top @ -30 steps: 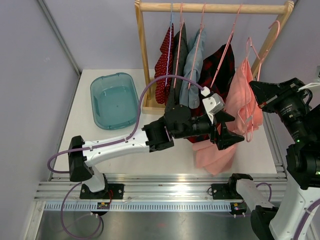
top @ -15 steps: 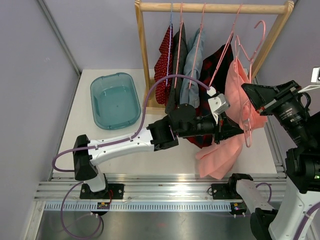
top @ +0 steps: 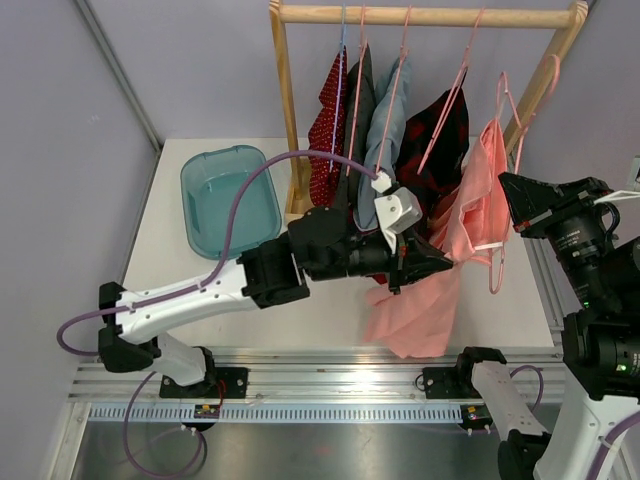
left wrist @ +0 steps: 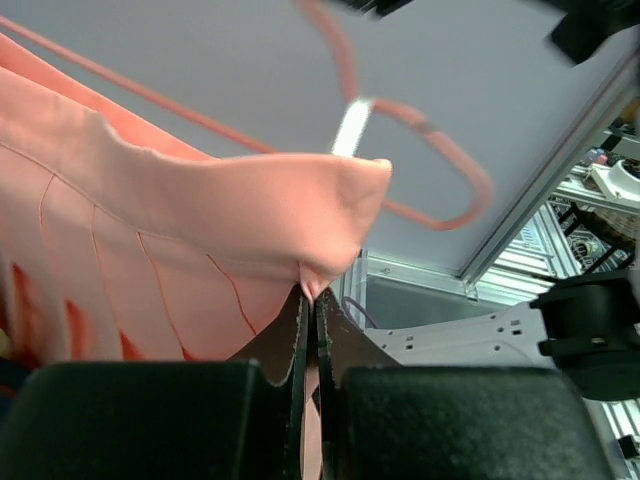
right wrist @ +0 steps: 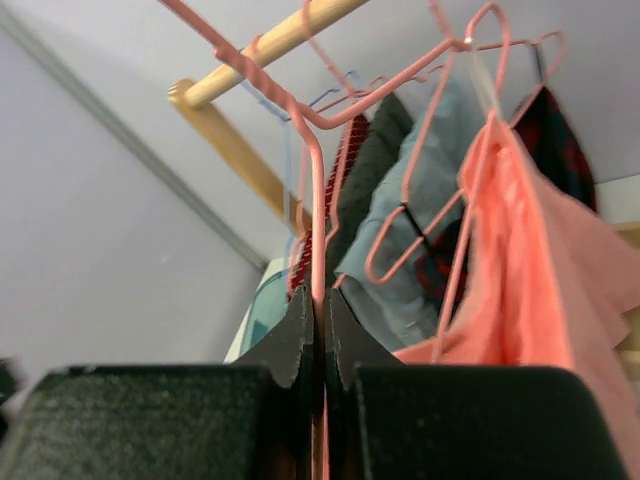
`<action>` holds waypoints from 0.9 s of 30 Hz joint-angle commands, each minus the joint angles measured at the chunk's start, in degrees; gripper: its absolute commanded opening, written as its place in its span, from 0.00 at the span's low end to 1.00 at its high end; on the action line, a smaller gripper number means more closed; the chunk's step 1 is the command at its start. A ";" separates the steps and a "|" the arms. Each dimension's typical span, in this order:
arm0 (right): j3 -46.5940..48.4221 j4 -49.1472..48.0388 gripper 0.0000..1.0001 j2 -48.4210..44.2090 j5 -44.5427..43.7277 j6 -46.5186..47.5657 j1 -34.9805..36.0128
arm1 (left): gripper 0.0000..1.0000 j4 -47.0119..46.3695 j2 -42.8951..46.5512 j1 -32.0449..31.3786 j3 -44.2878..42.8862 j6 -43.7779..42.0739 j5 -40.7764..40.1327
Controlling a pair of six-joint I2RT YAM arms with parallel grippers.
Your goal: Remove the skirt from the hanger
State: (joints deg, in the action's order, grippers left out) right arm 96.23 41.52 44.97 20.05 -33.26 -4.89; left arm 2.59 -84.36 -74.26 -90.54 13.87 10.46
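Note:
A salmon-pink skirt (top: 425,300) hangs from a pink wire hanger (top: 497,225), off the rail at the right of the rack. My left gripper (top: 437,262) is shut on a fold of the skirt's edge (left wrist: 330,215), pinched between the jaws of the left gripper (left wrist: 310,300). The hanger's wire (left wrist: 440,170) and a white clip (left wrist: 350,125) show above the cloth. My right gripper (right wrist: 319,300) is shut on the hanger's thin pink wire (right wrist: 318,200), with the skirt (right wrist: 540,290) draped to its right. From above, the right gripper (top: 505,190) sits at the hanger's right side.
A wooden rack (top: 420,15) at the back holds several other garments (top: 385,110) on hangers. A teal tub (top: 228,200) sits on the table (top: 170,260) at the back left. The left arm stretches across the table's middle.
The left gripper closed on the skirt's edge and drew back to the left, pulling the cloth with it. The right gripper shifted slightly with the hanger.

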 commanded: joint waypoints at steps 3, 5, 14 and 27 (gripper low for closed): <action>-5.69 -10.22 0.00 -3.66 -14.86 4.52 0.14 | 0.00 -1.19 3.33 -4.92 -0.95 -0.86 0.17; -6.66 -10.66 0.00 -3.58 -17.85 3.90 0.14 | 0.00 -0.40 0.88 -7.46 -2.96 -1.21 1.23; -7.37 -13.57 0.00 -2.17 -29.71 4.42 0.14 | 0.00 3.64 -5.20 -16.79 -8.86 -4.02 3.34; -0.34 -6.90 0.00 -3.74 -15.50 -0.04 0.14 | 0.00 16.55 1.46 -16.80 -2.62 -10.43 -24.76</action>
State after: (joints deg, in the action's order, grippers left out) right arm 91.24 40.38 43.03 -0.64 -31.46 -4.49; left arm 14.85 -89.08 -90.43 -92.99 6.59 -5.13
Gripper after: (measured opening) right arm 0.031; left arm 0.016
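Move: The near loop of the skirt, still hooked over the hanger, is about 6 cm to the right of my left hand and 4 cm above, level ahead. The hanger's near end lies some 7 cm behind that hand, 8 cm right, 2 cm up; the plaid shirt hangs roughly 25 cm ahead, 4 cm left, 8 cm lower. From my right hand the loop is about 9 cm back, 2 cm left, 6 cm down. Keeping my left-hand pinch on the skirt's waistband beside the loop, I draw it back about 11 cm, then sink and ease forward a little, fingertips tipping down. Meanwhile my right hand keeps its grip on the hanger's wire and swings it right some 7 cm, dipping slightly and turning about 25 degrees clockwise, before easing slightly back. ##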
